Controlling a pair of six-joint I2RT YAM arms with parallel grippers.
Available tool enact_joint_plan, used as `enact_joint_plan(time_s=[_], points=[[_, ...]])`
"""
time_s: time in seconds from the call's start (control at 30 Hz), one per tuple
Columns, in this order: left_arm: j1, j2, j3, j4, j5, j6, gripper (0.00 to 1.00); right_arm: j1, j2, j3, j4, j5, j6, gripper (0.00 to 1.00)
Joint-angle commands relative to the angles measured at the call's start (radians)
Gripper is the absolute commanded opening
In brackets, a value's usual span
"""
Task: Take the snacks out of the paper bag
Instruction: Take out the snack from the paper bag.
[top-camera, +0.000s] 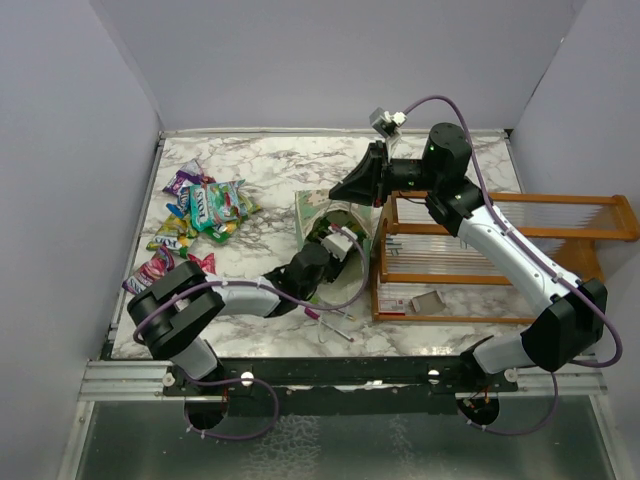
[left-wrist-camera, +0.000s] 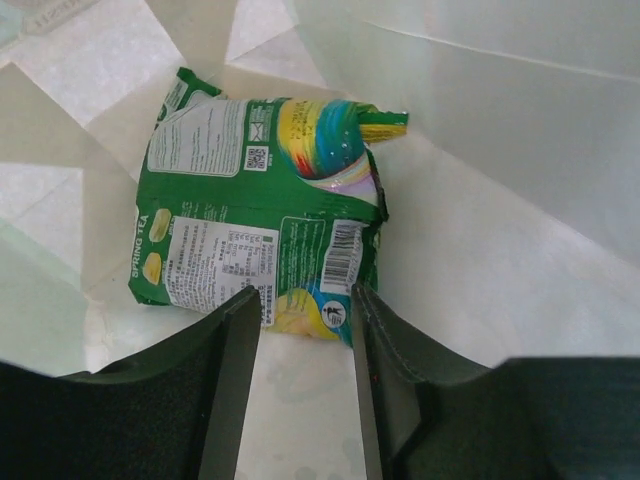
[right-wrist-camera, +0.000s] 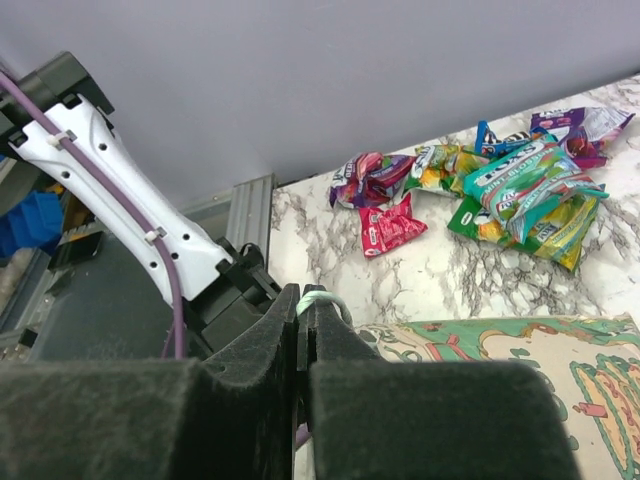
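The paper bag (top-camera: 312, 212) lies tipped at the table's middle, its mouth facing my left arm. My right gripper (top-camera: 342, 190) (right-wrist-camera: 305, 295) is shut on the bag's string handle (right-wrist-camera: 322, 298), above the patterned wall (right-wrist-camera: 480, 350). My left gripper (top-camera: 335, 246) (left-wrist-camera: 305, 300) reaches inside the bag with its jaws open. One green snack packet (left-wrist-camera: 260, 210) lies flat on the cream inside (left-wrist-camera: 500, 260), its near edge just between my fingertips (left-wrist-camera: 240, 320). Several other snacks (top-camera: 205, 208) (right-wrist-camera: 520, 180) lie in a pile at the far left of the table.
An orange wooden rack (top-camera: 480, 250) stands right of the bag, under my right arm. Two thin pens (top-camera: 332, 322) lie near the front edge. A pink packet (top-camera: 150, 270) and a red one (top-camera: 201, 262) (right-wrist-camera: 390, 225) lie near my left arm's elbow.
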Motion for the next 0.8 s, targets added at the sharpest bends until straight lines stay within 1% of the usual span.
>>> enact_joint_plan(time_s=[0.0, 0.1, 0.2, 0.5, 0.63, 0.77], points=[[0.043, 0.033, 0.057, 0.042, 0.091, -0.081, 0.47, -0.005, -0.001, 0.028, 0.054, -0.018, 0.026, 0.01], [0.045, 0.063, 0.081, 0.037, 0.095, -0.117, 0.56, -0.004, 0.002, 0.030, 0.057, -0.020, 0.030, 0.01], [0.045, 0.085, 0.087, 0.028, 0.086, -0.120, 0.61, -0.004, 0.002, 0.033, 0.063, -0.022, 0.035, 0.01], [0.045, 0.172, 0.091, -0.001, 0.006, -0.084, 0.67, -0.004, -0.002, 0.022, 0.092, -0.029, 0.056, 0.01], [0.045, 0.216, 0.093, 0.008, 0.006, -0.071, 0.70, -0.004, -0.004, 0.026, 0.093, -0.028, 0.056, 0.01], [0.050, 0.273, 0.129, -0.020, -0.023, -0.052, 0.72, -0.004, -0.010, 0.026, 0.092, -0.029, 0.057, 0.01]])
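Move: The left hand, part-open inside the paper bag, has the green snack pack about 6 cm ahead, 2 cm to its right and some 6 cm below. The rack's left post stands level with this hand, about 6 cm to its right; the green pen lies roughly 11 cm back and 4 cm left, the magenta pen 15 cm back and 4 cm left. From the right hand, high over the bag, the pack is around 9 cm ahead, 3 cm right and 30 cm down. The left hand first eases about 2 cm forward and slightly right, deeper into the paper bag, then sinks nearly 5 cm towards the green snack pack, its fingers spreading from less than half open to about three-quarters and tipping down a few degrees, so that the right finger comes close beside the pack's near corner. The right hand stays almost in place, shut, and keeps hold of the bag's string handle. ##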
